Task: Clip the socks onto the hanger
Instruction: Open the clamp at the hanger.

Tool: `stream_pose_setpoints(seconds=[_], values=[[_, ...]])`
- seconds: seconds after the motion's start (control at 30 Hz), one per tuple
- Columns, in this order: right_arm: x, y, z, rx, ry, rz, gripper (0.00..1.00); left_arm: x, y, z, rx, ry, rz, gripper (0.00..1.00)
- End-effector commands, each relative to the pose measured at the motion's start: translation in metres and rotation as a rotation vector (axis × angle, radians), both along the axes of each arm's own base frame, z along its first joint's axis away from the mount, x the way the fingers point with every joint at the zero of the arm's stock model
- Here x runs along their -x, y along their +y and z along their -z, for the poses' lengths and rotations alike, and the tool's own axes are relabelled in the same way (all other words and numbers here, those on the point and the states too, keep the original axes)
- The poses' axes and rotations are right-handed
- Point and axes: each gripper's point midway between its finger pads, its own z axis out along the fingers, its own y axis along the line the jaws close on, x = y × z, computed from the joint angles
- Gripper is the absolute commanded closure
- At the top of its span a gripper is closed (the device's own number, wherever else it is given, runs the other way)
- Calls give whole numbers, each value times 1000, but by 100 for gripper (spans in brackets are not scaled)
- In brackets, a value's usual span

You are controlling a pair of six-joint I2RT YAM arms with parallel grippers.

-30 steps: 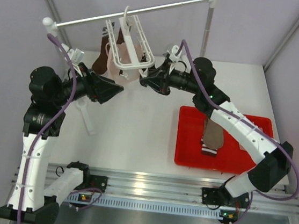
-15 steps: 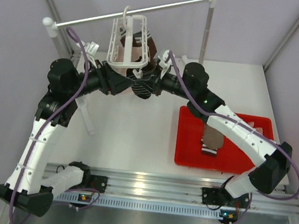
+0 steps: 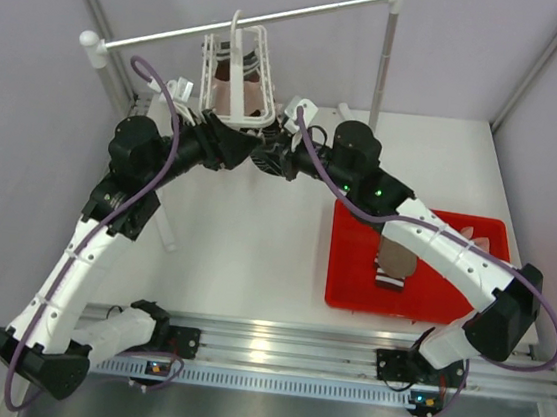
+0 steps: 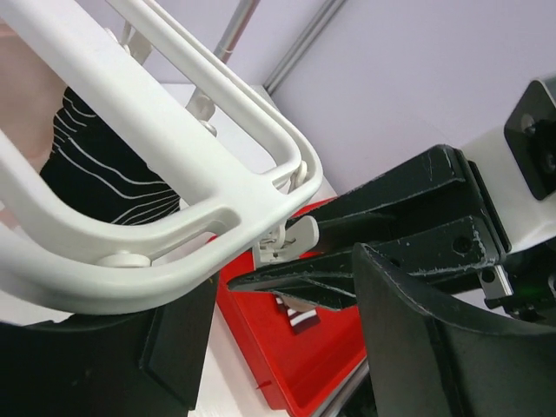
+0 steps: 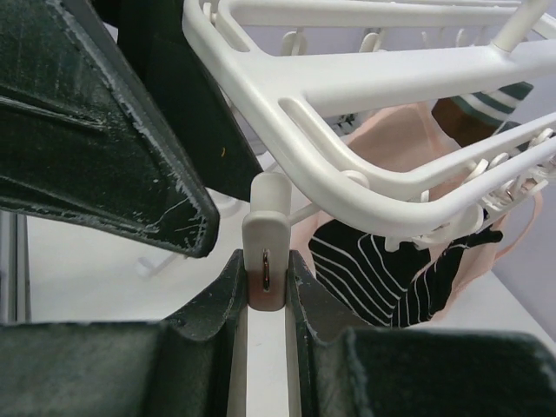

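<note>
The white hanger (image 3: pixel 237 75) hangs by its hook from the rail, with a pink sock (image 5: pixel 408 139) and dark white-striped sock cuffs (image 5: pixel 373 269) clipped under it. My right gripper (image 3: pixel 264 154) (image 5: pixel 265 282) is shut on a white clip (image 5: pixel 265 234) dangling from the hanger's near rim (image 5: pixel 365 82). My left gripper (image 3: pixel 236 149) (image 4: pixel 278 300) faces it from the left, its jaws standing wide with nothing held; the hanger's rounded corner (image 4: pixel 174 174) lies just above them, beside the clip (image 4: pixel 282 245). Another taupe sock (image 3: pixel 394 254) with a striped cuff lies in the red tray.
The red tray (image 3: pixel 346 277) sits at the right of the table. The long white rail (image 3: pixel 311 13) spans the back on two poles, the right one (image 3: pixel 382 64) beside my right arm. A white stick-like piece (image 3: pixel 161 220) lies at the left.
My left arm has swung in from the left until its gripper meets the right one under the hanger. The hanger has swung back to hang more upright. The right gripper still pinches the clip.
</note>
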Motion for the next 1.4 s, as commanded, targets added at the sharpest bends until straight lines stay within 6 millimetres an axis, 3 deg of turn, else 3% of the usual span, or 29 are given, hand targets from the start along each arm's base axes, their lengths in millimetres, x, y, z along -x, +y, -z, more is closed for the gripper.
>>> stream_pose_setpoints(seconds=[0.0, 0.6, 0.77, 1.0, 1.07, 1.1, 1.2, 1.37], values=[[11, 0, -22, -32, -48, -5, 100, -12, 6, -21, 29, -91, -72, 33], [21, 5, -27, -19, -57, -40, 100, -15, -13, -19, -14, -123, -38, 39], [20, 1, -20, 7, -50, -18, 100, -22, -9, -22, -13, -119, -81, 52], [22, -2, -21, 6, -54, -16, 100, -22, -13, -18, -15, -99, -60, 87], [21, -3, -20, 8, -52, -13, 91, -22, -12, -14, -21, -87, -61, 97], [22, -3, -19, 11, -50, -13, 72, -22, -12, -13, -23, -83, -66, 100], [18, -10, -16, 20, -37, 0, 48, -21, -9, -12, -24, -81, -75, 100], [12, -33, -16, 19, 2, -23, 28, -19, -13, -14, -19, -85, -52, 100]])
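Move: The clamp under the hanger's near end lies about 2 cm ahead and 2 cm to the right of the left hand, at its height; the right hand already has it between its fingertips. The hanger's near bar passes some 3 cm ahead, 2 cm left and 4 cm above the left hand. The striped sock hangs roughly 6 cm ahead, 4 cm left and 8 cm below the right hand. The left hand eases in under the hanger's near bar, about 2.5 cm forward with a little right and down, and its part-open fingers shut on the upper part of the clamp, while the right hand keeps its pinch and sinks some 1.5 cm. Only once the left fingers are shut does the right hand spread its own wide, let go of the clamp and start to draw back to its right by about 1 cm. ##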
